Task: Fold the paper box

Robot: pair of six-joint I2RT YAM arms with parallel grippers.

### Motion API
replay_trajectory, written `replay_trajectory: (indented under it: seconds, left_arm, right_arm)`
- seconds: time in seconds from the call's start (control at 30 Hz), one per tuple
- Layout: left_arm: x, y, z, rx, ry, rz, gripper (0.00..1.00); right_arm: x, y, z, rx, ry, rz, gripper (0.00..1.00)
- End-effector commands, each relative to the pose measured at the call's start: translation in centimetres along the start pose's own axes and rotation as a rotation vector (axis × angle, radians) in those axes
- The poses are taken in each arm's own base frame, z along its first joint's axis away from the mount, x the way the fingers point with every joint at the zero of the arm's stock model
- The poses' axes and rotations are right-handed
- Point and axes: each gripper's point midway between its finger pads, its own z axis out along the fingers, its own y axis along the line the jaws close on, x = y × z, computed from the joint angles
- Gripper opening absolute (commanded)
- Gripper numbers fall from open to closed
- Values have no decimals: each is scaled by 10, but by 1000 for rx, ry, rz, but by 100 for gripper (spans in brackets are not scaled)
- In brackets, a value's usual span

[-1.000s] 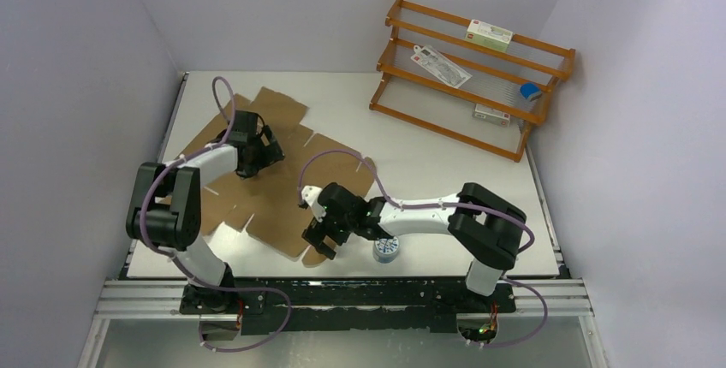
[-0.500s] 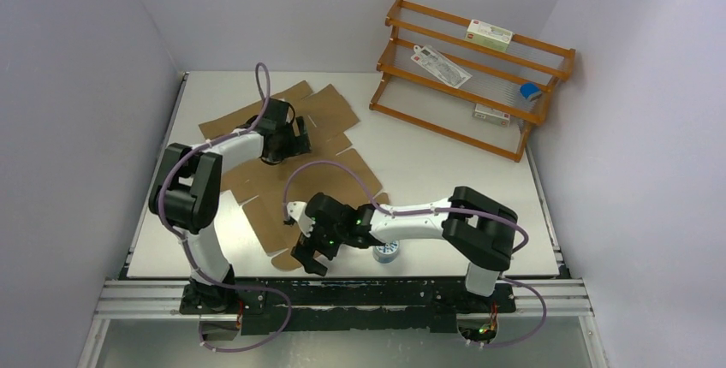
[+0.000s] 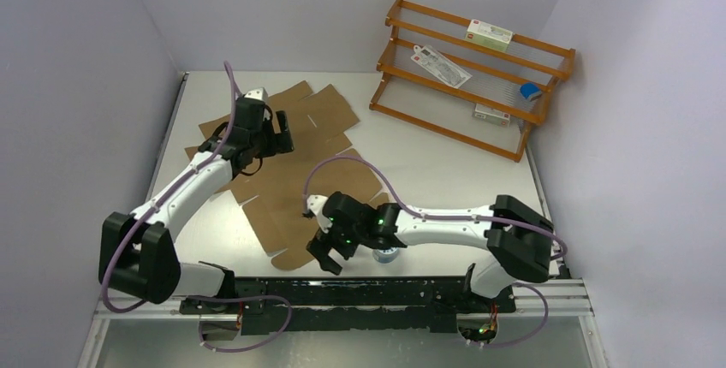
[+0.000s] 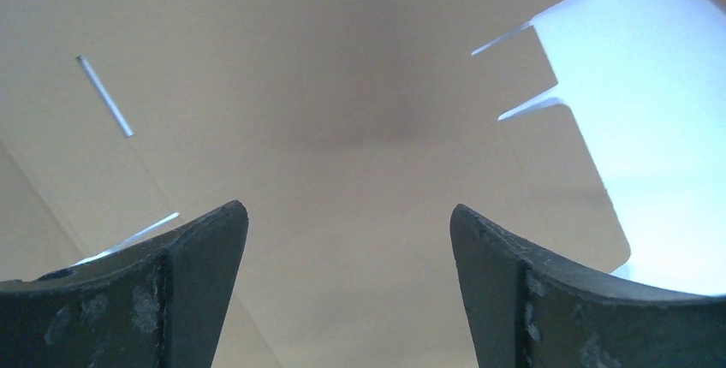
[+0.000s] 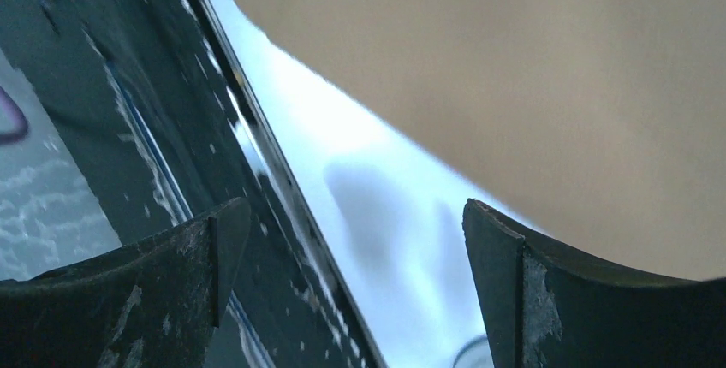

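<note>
The paper box (image 3: 274, 184) lies as a flat brown cardboard sheet with slits and rounded tabs on the left half of the table. My left gripper (image 3: 281, 134) hovers open over the sheet's far part. In the left wrist view, only cardboard (image 4: 342, 86) shows between the fingertips (image 4: 201, 291), and nothing is held by the gripper (image 4: 349, 210). My right gripper (image 3: 323, 257) stands open at the sheet's near corner by the table's front edge. The right wrist view shows bare table between its jaws (image 5: 353, 210), with a cardboard edge (image 5: 514, 60) beyond.
A small round blue-and-white tin (image 3: 387, 254) stands just right of the right gripper, near the front edge. An orange wooden rack (image 3: 445, 98) with small white cartons occupies the back right. The dark front rail (image 5: 128, 103) runs close under the right gripper.
The sheet has turned and slid, its far flaps now further back and right. The left gripper moved right with the sheet, then rose above it. The right gripper rose a little.
</note>
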Motion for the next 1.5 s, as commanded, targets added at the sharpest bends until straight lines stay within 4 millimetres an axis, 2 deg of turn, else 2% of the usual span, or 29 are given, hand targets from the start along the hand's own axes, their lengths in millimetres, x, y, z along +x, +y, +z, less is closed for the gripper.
replay_trajectory:
  seconds: [0.0,0.13,0.4,0.47,0.53,0.6,0.7,0.8,0.87,0.97,1.13,1.2,1.27,1.47]
  left_arm:
    - [9,18,-20,-55,2,81,93]
    - [2,17,-27,-37,-32,101,94]
    - [4,14,-32,-13,-22,113,94]
    - [8,15,-33,-14,-15,116,95]
    - [11,18,-35,-18,-9,120,95]
    - [13,20,-38,-21,-9,125,94]
    - [14,22,-42,-22,-19,128,95]
    - [13,22,-44,-18,-31,127,95]
    - [12,20,-46,-4,-39,127,95]
    - [9,18,-48,8,-49,132,95]
    - [8,19,-53,12,-65,137,95]
    - [8,16,-53,26,-67,138,95]
    - [7,15,-54,34,-66,137,95]
    - [6,14,-58,44,-79,136,95]
  right_arm:
    - [48,-5,-18,67,103,152,100]
    - [69,-12,-28,142,119,276,100]
    - [100,-86,-55,563,123,438,100]
    - [110,-103,-64,619,123,499,100]
    - [108,-113,-73,644,99,538,100]
    - [87,-108,-78,593,43,505,100]
    - [53,-80,-79,435,-27,431,100]
    - [42,-52,-79,346,-27,368,100]
    - [47,-33,-74,252,18,352,100]
    - [71,-5,-63,166,130,365,100]
    - [101,25,-62,142,238,383,100]
    - [112,24,-66,181,276,409,100]
    - [123,14,-71,258,309,437,100]
    - [137,-55,-102,643,323,511,100]
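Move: The tin can stands about 16 cm to the right of the right gripper and 2 cm farther out, its middle about 1 cm lower. The paper box's near rounded flap lies 8 cm to that hand's left, level with it and 5 cm below. The box's right-hand flap lies flat about 14 cm ahead and 15 cm to its right. From the left gripper the can is some 24 cm back, 28 cm right and 11 cm down. Sweep the right gripper, open and low, about 15 cm right and then also forward to the can's spot, turning some 40 degrees clockwise. Lift it 5 cm while backing off left, then draw it back and down to the near table edge and edge right again, untwisting, then turning clockwise again. Ease the open left gripper back 4 cm, left and slightly up, over the box. ##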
